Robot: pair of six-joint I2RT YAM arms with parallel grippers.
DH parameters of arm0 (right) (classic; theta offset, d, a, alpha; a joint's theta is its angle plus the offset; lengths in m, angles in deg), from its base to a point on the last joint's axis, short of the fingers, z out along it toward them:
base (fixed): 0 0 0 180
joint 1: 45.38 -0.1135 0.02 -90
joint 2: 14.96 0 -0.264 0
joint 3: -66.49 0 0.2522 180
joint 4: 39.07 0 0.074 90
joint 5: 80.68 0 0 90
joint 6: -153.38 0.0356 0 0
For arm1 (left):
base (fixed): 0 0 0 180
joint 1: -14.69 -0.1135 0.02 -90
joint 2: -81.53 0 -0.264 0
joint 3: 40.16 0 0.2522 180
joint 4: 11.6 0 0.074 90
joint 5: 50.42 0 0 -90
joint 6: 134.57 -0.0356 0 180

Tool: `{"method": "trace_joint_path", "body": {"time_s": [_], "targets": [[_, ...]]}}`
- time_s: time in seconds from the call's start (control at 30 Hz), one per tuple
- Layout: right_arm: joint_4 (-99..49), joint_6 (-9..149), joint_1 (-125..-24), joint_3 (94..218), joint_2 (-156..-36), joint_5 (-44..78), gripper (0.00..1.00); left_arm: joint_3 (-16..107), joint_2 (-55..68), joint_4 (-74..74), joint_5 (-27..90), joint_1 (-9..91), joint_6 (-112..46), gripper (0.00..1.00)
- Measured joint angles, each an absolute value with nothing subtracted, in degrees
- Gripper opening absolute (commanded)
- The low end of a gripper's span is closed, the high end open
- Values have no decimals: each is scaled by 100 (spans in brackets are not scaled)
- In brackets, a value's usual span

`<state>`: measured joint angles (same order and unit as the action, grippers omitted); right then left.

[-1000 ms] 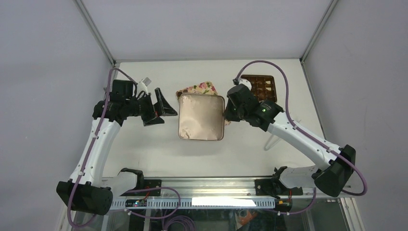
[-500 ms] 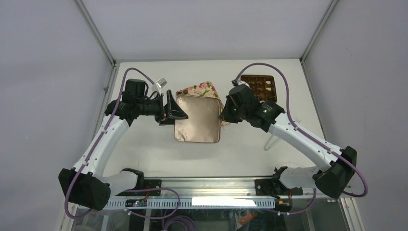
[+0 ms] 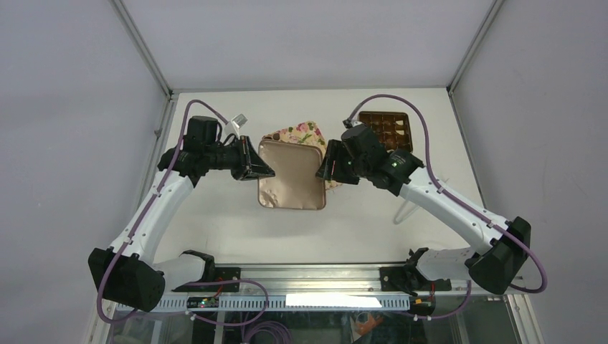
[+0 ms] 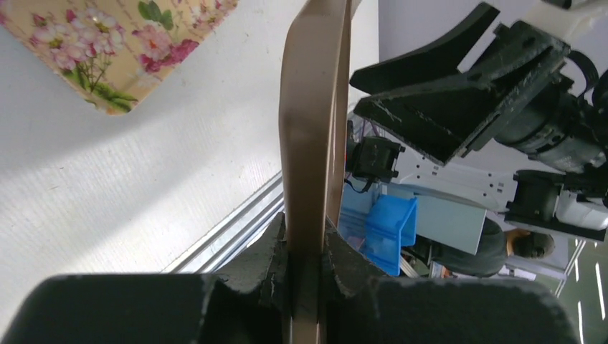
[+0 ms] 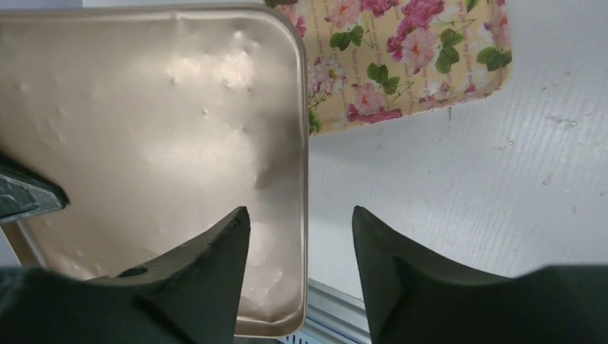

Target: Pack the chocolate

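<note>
My left gripper point(image 3: 259, 166) is shut on the left edge of a flat tan-gold square lid point(image 3: 290, 175), which it holds above the table. In the left wrist view the lid point(image 4: 312, 107) stands edge-on, clamped between the fingers of the left gripper point(image 4: 307, 229). My right gripper point(image 3: 326, 170) is open at the lid's right edge. In the right wrist view that rim point(image 5: 304, 179) lies between the spread fingers of the right gripper point(image 5: 300, 211), untouched. A brown grid box point(image 3: 387, 129) sits at the back right. I cannot make out the chocolate in its cells.
A floral-patterned square tin point(image 3: 297, 132) lies on the white table under the lid's far side; it also shows in the wrist views point(image 5: 401, 57) point(image 4: 115, 50). The right arm partly covers the grid box. Metal frame posts rise at the table's back corners.
My left gripper moved right to the lid and shut on its left edge. My right gripper, which held the right edge, opened and let go. The lid shifted slightly left.
</note>
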<state>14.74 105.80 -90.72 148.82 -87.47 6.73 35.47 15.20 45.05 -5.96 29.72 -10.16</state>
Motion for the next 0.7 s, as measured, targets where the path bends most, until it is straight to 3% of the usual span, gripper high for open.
{"method": "trace_joint_path", "body": {"time_s": [0.17,0.33,0.7], "targets": [[1701,10267,-9072,15018,-8658,544,72,3816,1400,4752,-39,2972,-865,0],[1710,9318,-9240,15158,-8262,424,72,4273,1074,5260,562,2966,-592,0],[311,5869,-11789,14345,-7834,-595,76,5757,-484,7211,1318,2887,177,0]]}}
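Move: The left hand grips the left edge of the brown lid, whose middle is about 7 cm to its right and 3 cm below; the chocolate box lies some 20 cm ahead, 34 cm to its right and 20 cm down. From the right hand, half open astride the lid's right edge, the lid's middle is about 8 cm to the left, level ahead and in height. The floral board's middle lies some 12 cm ahead, 5 cm left and 19 cm below it. Up about 6 cm off the lid's right edge, then back some 8 cm and left, the right hand swings towards the lid's near side, opening wider, rolling counter-clockwise about 60 degrees, and dipping slightly at the end. The left hand keeps its pinch, carrying the lid forward and left while sinking, its fingers tipping more steeply downward. ##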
